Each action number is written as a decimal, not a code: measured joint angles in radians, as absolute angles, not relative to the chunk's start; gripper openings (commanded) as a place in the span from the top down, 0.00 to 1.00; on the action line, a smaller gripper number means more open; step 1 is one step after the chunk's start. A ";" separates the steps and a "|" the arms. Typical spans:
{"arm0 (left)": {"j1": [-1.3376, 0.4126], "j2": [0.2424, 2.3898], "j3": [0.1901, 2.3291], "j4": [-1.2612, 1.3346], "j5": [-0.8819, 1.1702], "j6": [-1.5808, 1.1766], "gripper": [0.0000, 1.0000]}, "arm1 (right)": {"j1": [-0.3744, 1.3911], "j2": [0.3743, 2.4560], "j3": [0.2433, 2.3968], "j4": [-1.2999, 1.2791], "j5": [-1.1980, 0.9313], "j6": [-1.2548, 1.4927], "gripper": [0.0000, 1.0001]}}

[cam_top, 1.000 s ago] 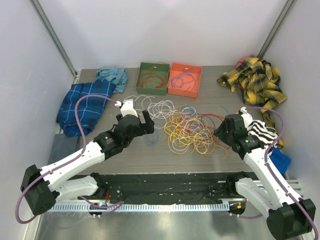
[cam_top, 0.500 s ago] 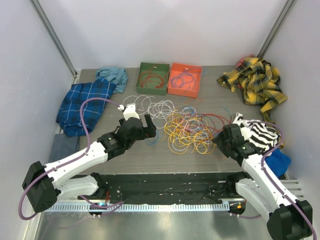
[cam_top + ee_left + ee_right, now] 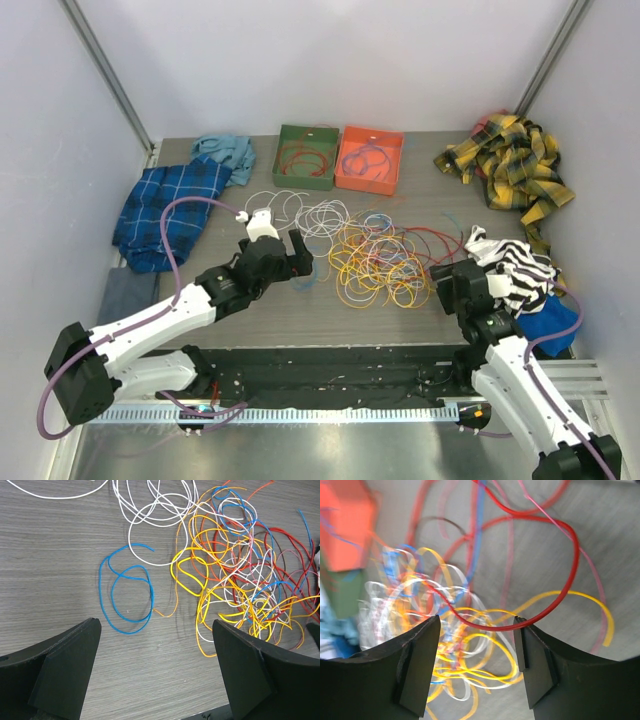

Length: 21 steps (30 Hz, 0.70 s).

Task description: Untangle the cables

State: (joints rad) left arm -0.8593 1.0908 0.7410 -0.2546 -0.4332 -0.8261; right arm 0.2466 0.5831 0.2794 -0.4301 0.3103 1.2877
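The cables [image 3: 380, 262] lie in a tangled heap of yellow, orange, red, white and blue loops at mid-table. White loops [image 3: 320, 214] spread out at the heap's far left. A separate blue cable loop [image 3: 127, 597] lies on the table left of the heap. My left gripper [image 3: 298, 250] is open and empty just left of the heap, and the blue loop lies ahead of its fingertips [image 3: 157, 680]. My right gripper [image 3: 446, 287] is open at the heap's right edge. In the right wrist view [image 3: 476, 650] a red cable [image 3: 560, 580] arcs across the gap at its fingertips, and the rest is motion-blurred.
A green box [image 3: 288, 170] and an orange box [image 3: 364, 182], each holding cables, stand at the back. A blue plaid cloth [image 3: 165, 205] and a teal cloth [image 3: 228, 152] lie at left. A yellow plaid cloth [image 3: 510, 165] and a striped cloth [image 3: 520, 265] lie at right.
My right gripper has lowered and turned, staying at the heap's right edge. My left gripper has lowered slightly.
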 measured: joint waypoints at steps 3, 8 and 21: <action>-0.859 1.091 0.738 -0.255 -0.433 -0.829 0.00 | 0.247 0.553 0.280 -0.403 0.330 1.301 0.32; -0.861 1.093 0.738 -0.252 -0.428 -0.831 0.00 | 0.247 0.576 0.270 -0.371 0.359 1.352 0.34; -0.870 1.060 0.737 -0.261 -0.437 -0.831 0.00 | 0.247 0.749 0.385 -0.250 0.364 1.279 0.99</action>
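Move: The stretch of red cable the right hand is after lies almost between its half-open fingertips, about 2 cm ahead and 2 cm lower. The middle of the cable tangle is some 13 cm to that hand's left and 2 cm farther out, about 4 cm below. The striped cloth is roughly 16 cm to its right, level with it. From the left hand the red cable is about 30 cm to the right, neither ahead nor back, and some 11 cm lower. Forward with a small rise, then a dip of about 3 cm onto the red cable, the right hand closes its half-open fingers and pinches the cable between the tips. Keeping that pinch, it climbs about 6 cm and pushes on forward some 3 cm, tipping the fingers slightly up. ##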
